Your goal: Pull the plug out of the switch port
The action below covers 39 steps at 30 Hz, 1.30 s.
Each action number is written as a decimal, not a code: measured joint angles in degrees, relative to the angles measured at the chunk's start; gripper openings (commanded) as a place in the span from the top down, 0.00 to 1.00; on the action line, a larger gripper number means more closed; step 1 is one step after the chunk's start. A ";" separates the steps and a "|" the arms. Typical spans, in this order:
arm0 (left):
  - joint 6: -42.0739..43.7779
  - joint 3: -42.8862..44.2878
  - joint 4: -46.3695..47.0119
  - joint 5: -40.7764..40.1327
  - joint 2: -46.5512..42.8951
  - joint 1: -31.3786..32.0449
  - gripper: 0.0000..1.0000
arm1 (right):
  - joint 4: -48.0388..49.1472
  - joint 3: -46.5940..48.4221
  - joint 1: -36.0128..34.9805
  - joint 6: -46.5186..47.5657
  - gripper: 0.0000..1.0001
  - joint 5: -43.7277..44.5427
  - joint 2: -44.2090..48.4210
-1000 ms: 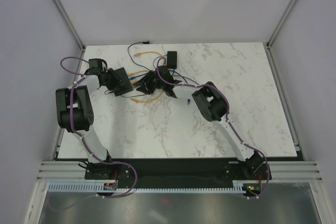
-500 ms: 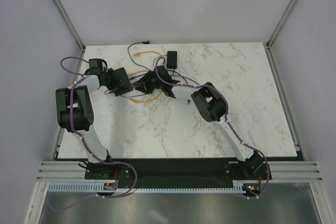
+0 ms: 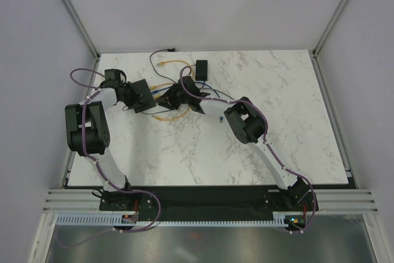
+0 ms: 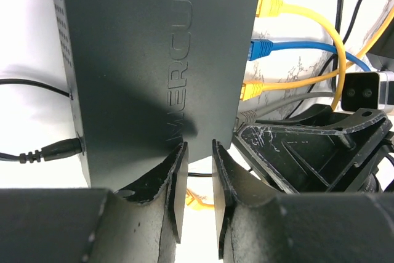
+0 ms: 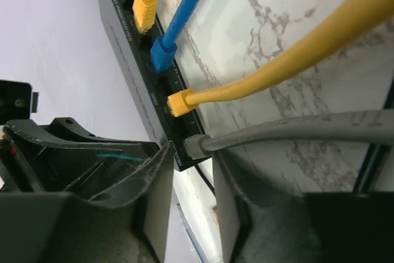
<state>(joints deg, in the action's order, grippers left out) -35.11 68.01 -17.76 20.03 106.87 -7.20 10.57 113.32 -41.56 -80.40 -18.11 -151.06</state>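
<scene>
The switch [image 3: 143, 93] is a flat matte-black box [image 4: 154, 60] at the table's back left. Its port edge [image 5: 126, 47] holds a yellow plug [image 5: 144, 7], a blue one [image 5: 162, 53], another yellow one [image 5: 180, 101] and a grey plug [image 5: 196, 146] at the corner [image 4: 245, 117], all seated. My right gripper [image 5: 189, 170] [image 3: 175, 98] stands open, its jaws on either side of the grey plug with small gaps. My left gripper [image 4: 198, 152] [image 3: 135, 95] is open at the box's near edge, with the box's edge, a black cord and a yellow cable end showing between its fingers.
A small black adapter block [image 3: 201, 68] with a thin black cord lies to the right of the switch. A black power lead [image 4: 58, 149] enters the box's opposite edge. Yellow, blue and grey cables [image 4: 320, 35] loop over the marble between the two grippers. A side wall stands close on the left.
My right gripper has edged left toward the switch and its jaws have narrowed around the grey plug. The left gripper has closed slightly; the box has not moved.
</scene>
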 measured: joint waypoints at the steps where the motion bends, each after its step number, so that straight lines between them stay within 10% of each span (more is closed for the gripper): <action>1: 0.00 -0.02 -0.02 -0.17 -0.07 0.04 0.69 | -0.66 0.24 -0.04 0.26 0.64 0.17 -0.04; 11: 0.00 -0.85 -0.02 -0.96 -0.81 0.04 0.69 | -5.16 5.27 -0.07 0.50 1.00 0.09 -2.45; 26: -1.77 -1.97 0.07 -0.37 -1.40 -1.64 0.69 | 10.08 -2.29 0.52 -3.61 1.00 0.50 -1.77; 39: -2.49 -1.88 -0.11 -0.11 -0.92 -1.81 0.69 | 2.08 -2.12 0.96 -7.08 1.00 3.98 0.39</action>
<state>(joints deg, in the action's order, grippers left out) -37.60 66.13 -17.87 19.92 105.95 -9.02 12.64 111.20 -40.60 -87.48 -14.13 -150.67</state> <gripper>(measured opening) 0.307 0.189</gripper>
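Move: The grey plug sits in the switch port nearest the robot, practically between the right fingertips: about 1 cm to their left, level front to back and barely 1 cm lower. The nearer yellow plug is some 3 cm ahead and 2 cm left of that hand, the blue one about 5 cm ahead and 2 cm left, and the switch's middle 3 cm ahead and 6 cm left. From the left hand, the grey plug lies about 5 cm right, 1 cm ahead and 2 cm below. Forward by about 2 cm, then also back to the right by a centimetre or so, goes the right hand, after first dipping slightly and closing its fingers to pinch the grey plug; it keeps hold while the wrist rocks and swings clockwise by some 8 degrees. The left hand, fingers unchanged, shifts about 1 cm left and 1 cm back at the switch's near end, where it seems to rest on the casing. ##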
